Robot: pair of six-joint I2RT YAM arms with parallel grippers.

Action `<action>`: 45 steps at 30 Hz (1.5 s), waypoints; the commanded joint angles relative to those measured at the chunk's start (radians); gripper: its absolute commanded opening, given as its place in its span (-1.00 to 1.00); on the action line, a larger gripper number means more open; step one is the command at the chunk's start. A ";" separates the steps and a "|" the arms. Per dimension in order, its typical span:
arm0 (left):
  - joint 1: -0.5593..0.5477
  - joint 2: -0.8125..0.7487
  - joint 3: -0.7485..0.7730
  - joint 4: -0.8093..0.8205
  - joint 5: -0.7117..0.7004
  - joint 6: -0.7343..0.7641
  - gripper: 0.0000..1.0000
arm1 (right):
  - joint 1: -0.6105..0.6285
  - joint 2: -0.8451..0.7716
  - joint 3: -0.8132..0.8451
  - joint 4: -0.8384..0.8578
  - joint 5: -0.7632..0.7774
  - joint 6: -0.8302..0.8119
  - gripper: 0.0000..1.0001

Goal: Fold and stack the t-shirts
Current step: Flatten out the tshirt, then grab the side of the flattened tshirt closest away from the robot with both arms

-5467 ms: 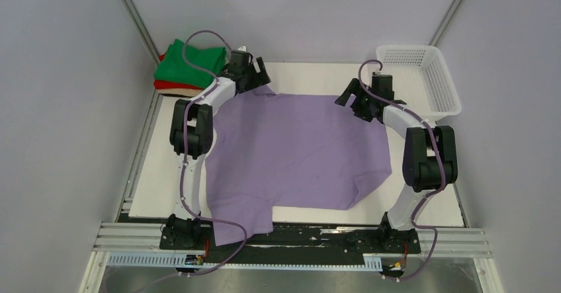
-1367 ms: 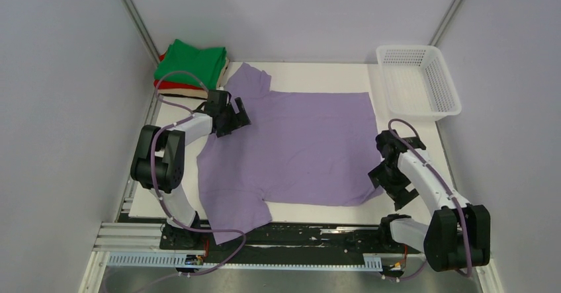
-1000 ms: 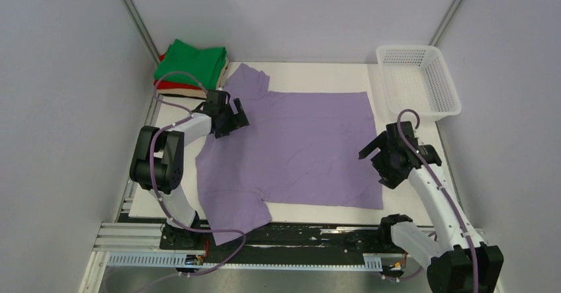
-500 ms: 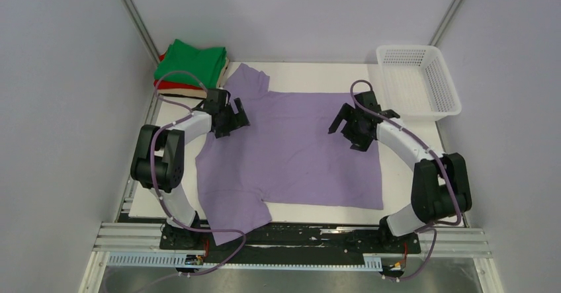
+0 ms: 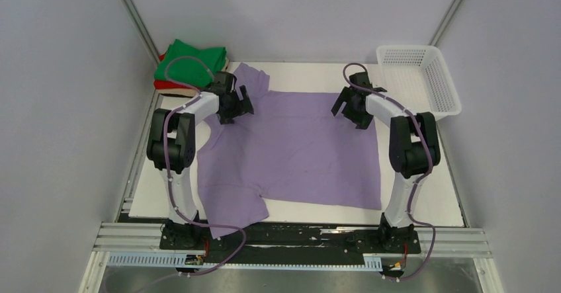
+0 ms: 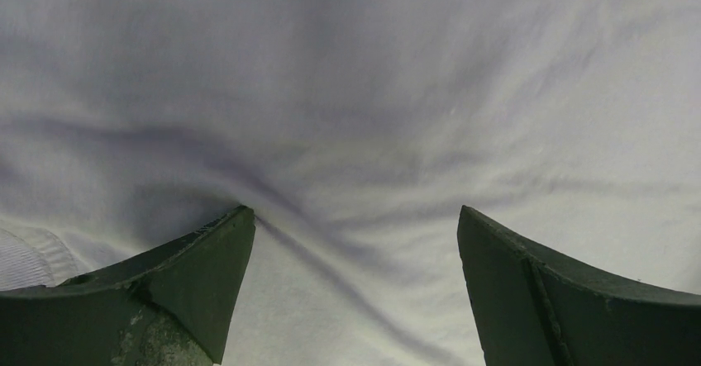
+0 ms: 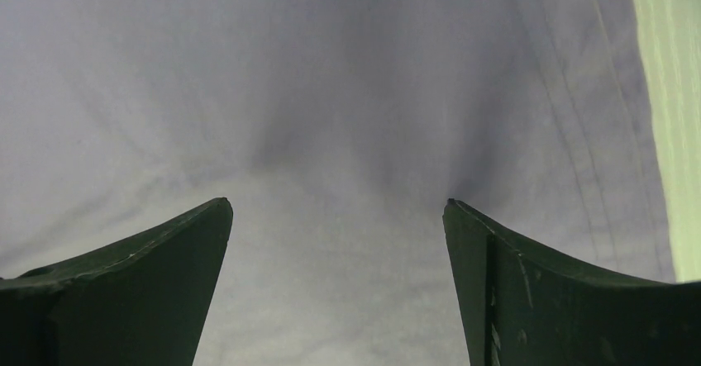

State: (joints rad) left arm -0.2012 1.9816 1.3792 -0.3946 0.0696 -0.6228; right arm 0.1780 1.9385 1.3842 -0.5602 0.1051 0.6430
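Observation:
A large lavender t-shirt (image 5: 298, 154) lies spread flat across the white table (image 5: 317, 75). My left gripper (image 5: 237, 110) stands open over its far left shoulder area, close to the sleeve. The left wrist view shows the left gripper (image 6: 354, 213) with its tips resting on the wrinkled lavender cloth (image 6: 347, 93) and nothing between them. My right gripper (image 5: 349, 113) is open over the shirt's far right part. In the right wrist view the right gripper (image 7: 336, 203) has both tips down on the cloth (image 7: 331, 93), near a stitched hem (image 7: 595, 135). Folded green (image 5: 195, 58) and red (image 5: 164, 84) t-shirts are stacked at the far left corner.
A white mesh basket (image 5: 410, 49) stands at the far right corner, just right of the right arm. The folded stack sits just left of the left gripper. A metal rail (image 5: 298, 237) runs along the near edge with both arm bases.
The right arm swung from the near right side of the shirt up to its far right part. The left gripper moved a little farther away along the shoulder. Both stayed open.

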 commanded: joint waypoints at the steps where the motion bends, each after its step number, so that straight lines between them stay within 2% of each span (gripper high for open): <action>1: 0.008 0.100 0.101 -0.050 0.021 0.001 1.00 | -0.041 0.100 0.118 0.021 -0.014 -0.050 1.00; 13: 0.012 0.321 0.379 -0.173 -0.009 0.002 1.00 | -0.129 0.374 0.427 -0.028 -0.071 -0.073 1.00; 16: 0.015 0.351 0.458 -0.208 -0.015 0.007 1.00 | -0.135 0.411 0.508 -0.054 -0.050 -0.074 1.00; 19: 0.014 0.326 0.457 -0.203 0.001 0.020 1.00 | -0.133 0.390 0.538 -0.070 -0.059 -0.082 1.00; 24: 0.005 0.176 0.326 -0.168 0.019 0.048 1.00 | -0.091 0.240 0.465 -0.070 -0.028 -0.118 1.00; 29: -0.039 -0.117 0.129 -0.165 -0.078 0.093 1.00 | -0.032 0.021 0.295 -0.062 0.048 -0.112 1.00; 33: -0.079 -0.348 -0.071 -0.223 -0.166 0.089 1.00 | -0.007 -0.149 0.101 -0.056 0.068 -0.053 1.00; 39: -0.203 -0.647 -0.360 -0.405 -0.256 -0.026 1.00 | 0.000 -0.409 -0.186 -0.021 0.076 0.017 1.00; 43: -0.266 -0.810 -0.558 -0.515 -0.245 -0.173 1.00 | 0.000 -0.525 -0.316 -0.003 0.103 0.023 1.00; 45: -0.284 -0.890 -0.646 -0.508 -0.210 -0.234 0.99 | -0.003 -0.553 -0.346 0.003 0.115 0.018 1.00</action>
State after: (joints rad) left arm -0.4618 1.1931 0.8745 -0.7883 -0.1410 -0.6987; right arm 0.1780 1.4513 1.0954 -0.6041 0.1726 0.6376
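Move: The purple t-shirt lies spread under both my hands. Its middle is about 15 cm back and 17 cm right of my left hand, and 14 cm back and 20 cm left of my right. From my left hand, the far sleeve is some 13 cm ahead and 4 cm right, and the folded stack 15 cm ahead and 15 cm left. From my right hand, the shirt's far right corner is about 8 cm ahead and 4 cm right, and the basket 12 cm ahead and 22 cm right. With spread fingers I push the cloth away from me: my left hand, already down on it, slides about 8 cm forward, while my right sinks the last bit onto the shirt and sweeps some 12 cm forward, drifting right. Then both lift clear and swing back open, the left about 30 cm towards the near sleeve, dipping again at the end, the right about 20 cm. ##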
